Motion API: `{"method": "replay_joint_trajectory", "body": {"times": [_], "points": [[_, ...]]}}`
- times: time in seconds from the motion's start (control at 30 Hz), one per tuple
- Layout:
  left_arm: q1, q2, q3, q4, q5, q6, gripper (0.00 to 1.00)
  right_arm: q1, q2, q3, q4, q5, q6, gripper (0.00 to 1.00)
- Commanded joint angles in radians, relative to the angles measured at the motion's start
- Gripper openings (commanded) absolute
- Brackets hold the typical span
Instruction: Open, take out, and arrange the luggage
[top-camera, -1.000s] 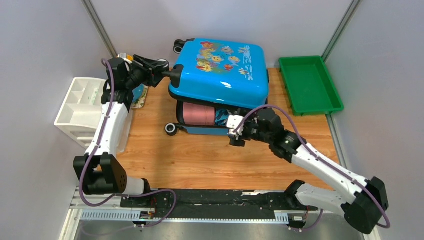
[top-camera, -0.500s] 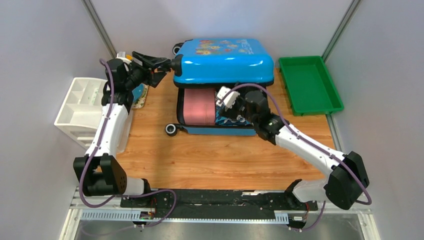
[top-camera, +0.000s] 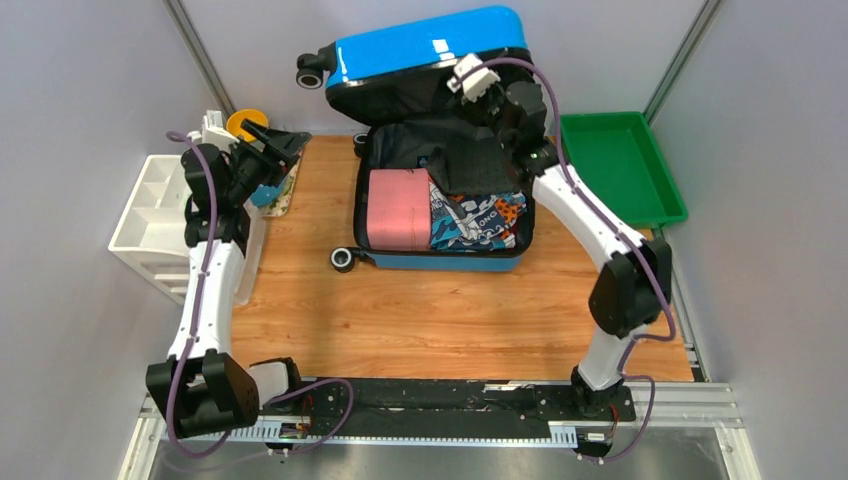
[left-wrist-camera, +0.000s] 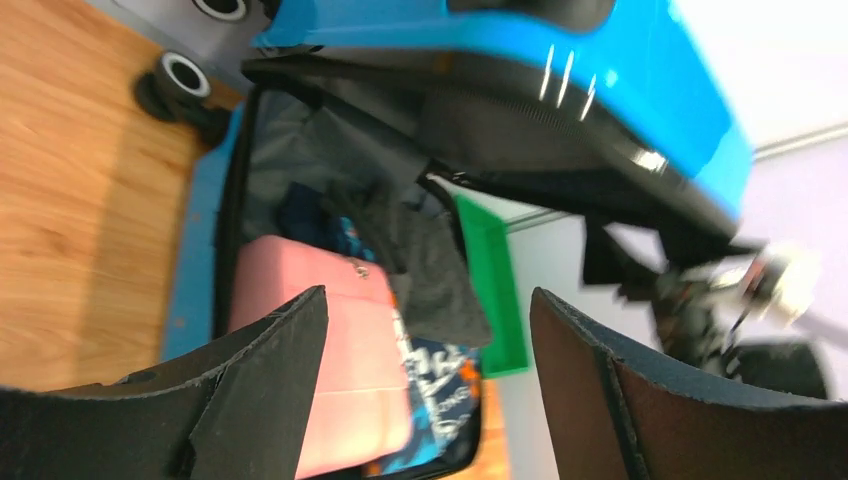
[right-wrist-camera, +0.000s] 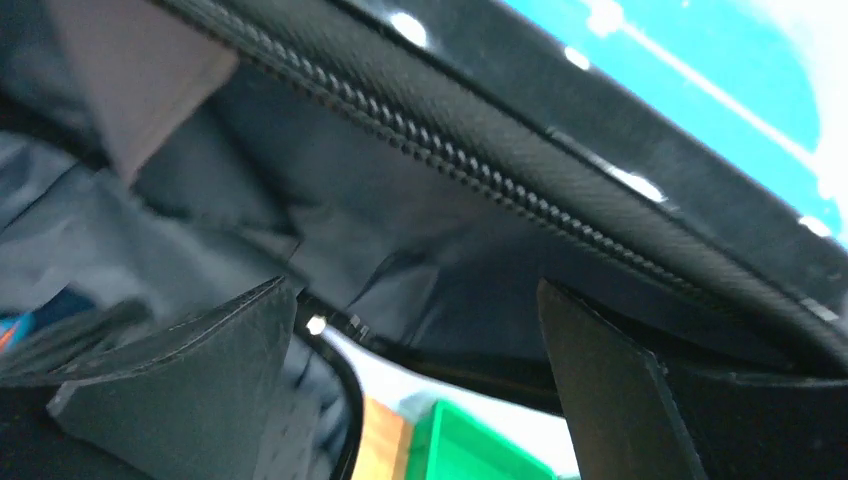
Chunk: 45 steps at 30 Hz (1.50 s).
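Observation:
The bright-blue luggage (top-camera: 430, 50) lies open in the middle of the wooden table, its lid tilted up at the back. Its lower shell (top-camera: 445, 262) holds a pink pouch (top-camera: 398, 210), a patterned cloth (top-camera: 478, 220) and a dark grey cloth (top-camera: 470, 160). My right gripper (top-camera: 470, 75) is open, up against the lid's front rim. In the right wrist view the zipped rim (right-wrist-camera: 500, 190) runs just above the right gripper (right-wrist-camera: 415, 380). My left gripper (top-camera: 272, 145) is open, left of the case and apart from it. In the left wrist view nothing sits within the left gripper (left-wrist-camera: 430, 390), and the pouch (left-wrist-camera: 320, 330) lies beyond it.
A white compartmented organiser (top-camera: 160, 215) stands at the left edge, with a yellow bowl (top-camera: 243, 124) behind it. A green tray (top-camera: 615, 170) lies at the back right. Grey walls close in on three sides. The luggage's black wheels (top-camera: 343, 259) point left.
The lid has swung from nearly shut to raised. My right arm rose to the back with the lid's rim. My left gripper drew back left off the lid. Both jaws widened.

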Motion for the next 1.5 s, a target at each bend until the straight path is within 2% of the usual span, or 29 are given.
{"method": "replay_joint_trajectory", "body": {"times": [0.0, 0.03, 0.13, 0.17, 0.27, 0.33, 0.47, 0.63, 0.73, 0.87, 0.93, 1.03, 1.2, 1.33, 1.47], "points": [[0.004, -0.070, -0.009, -0.096, -0.031, 0.314, 0.82, -0.068, 0.176, 0.291, 0.048, 0.002, 0.020, 1.00], [0.004, -0.071, -0.009, -0.116, -0.023, 0.350, 0.82, -0.075, 0.243, 0.384, 0.045, 0.000, 0.015, 1.00], [0.004, -0.056, -0.009, -0.198, 0.029, 0.486, 0.82, -0.103, 0.369, 0.524, 0.026, 0.005, 0.004, 1.00], [0.004, -0.044, 0.011, -0.282, 0.038, 0.514, 0.83, -0.111, 0.398, 0.626, -0.004, 0.005, 0.004, 1.00], [0.004, 0.010, 0.048, -0.422, 0.063, 0.621, 0.83, -0.138, 0.501, 0.781, -0.053, 0.017, 0.004, 1.00], [0.001, 0.037, 0.058, -0.462, 0.089, 0.689, 0.83, -0.155, 0.544, 0.822, -0.066, 0.029, 0.004, 1.00], [-0.010, 0.134, 0.071, -0.498, 0.152, 0.744, 0.84, -0.178, 0.532, 0.759, -0.044, 0.026, 0.016, 1.00], [-0.114, 0.235, 0.086, -0.383, 0.074, 0.793, 0.84, -0.195, 0.486, 0.612, -0.017, 0.005, 0.001, 1.00], [-0.164, 0.322, 0.126, -0.311, 0.054, 0.780, 0.85, -0.210, 0.505, 0.632, -0.023, 0.023, 0.015, 1.00], [-0.214, 0.452, 0.236, -0.321, -0.026, 0.793, 0.85, -0.226, 0.526, 0.668, -0.021, 0.029, 0.024, 1.00], [-0.223, 0.514, 0.270, -0.328, -0.017, 0.786, 0.85, -0.230, 0.532, 0.673, -0.021, 0.020, 0.021, 1.00], [-0.256, 0.565, 0.305, -0.347, -0.028, 0.804, 0.79, -0.234, 0.544, 0.681, -0.020, 0.008, 0.010, 1.00], [-0.303, 0.616, 0.328, -0.438, -0.071, 0.876, 0.61, -0.240, 0.586, 0.750, -0.014, 0.005, -0.006, 1.00], [-0.326, 0.627, 0.304, -0.513, -0.086, 0.927, 0.58, -0.243, 0.588, 0.744, -0.008, -0.004, -0.008, 1.00], [-0.326, 0.604, 0.220, -0.521, -0.103, 0.928, 0.60, -0.241, 0.575, 0.731, -0.012, -0.011, 0.000, 1.00]]}}
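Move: Just inside the luggage lid's free edge, the right hand has the lid's middle about 8 cm ahead, 8 cm left and slightly below; the grey cloth lies straight beneath, some 28 cm down. The left hand's goal, the lower shell's left rim, is roughly 6 cm ahead, 11 cm right and 22 cm below. From that hand the pink bag lies about level ahead, 17 cm right, 26 cm down, and the near wheel 8 cm back, 6 cm right, 31 cm down. Pushing forward against the lid's inner side, the wide-open right hand travels about 16 cm, mostly early, rising slightly then sinking, drifting right. The left hand sinks nearly 20 cm, then goes right and forward to the left rim beside the pink bag, rolling its left side up 40 degrees and turning 30 clockwise while its fingers partly close astride the rim. ##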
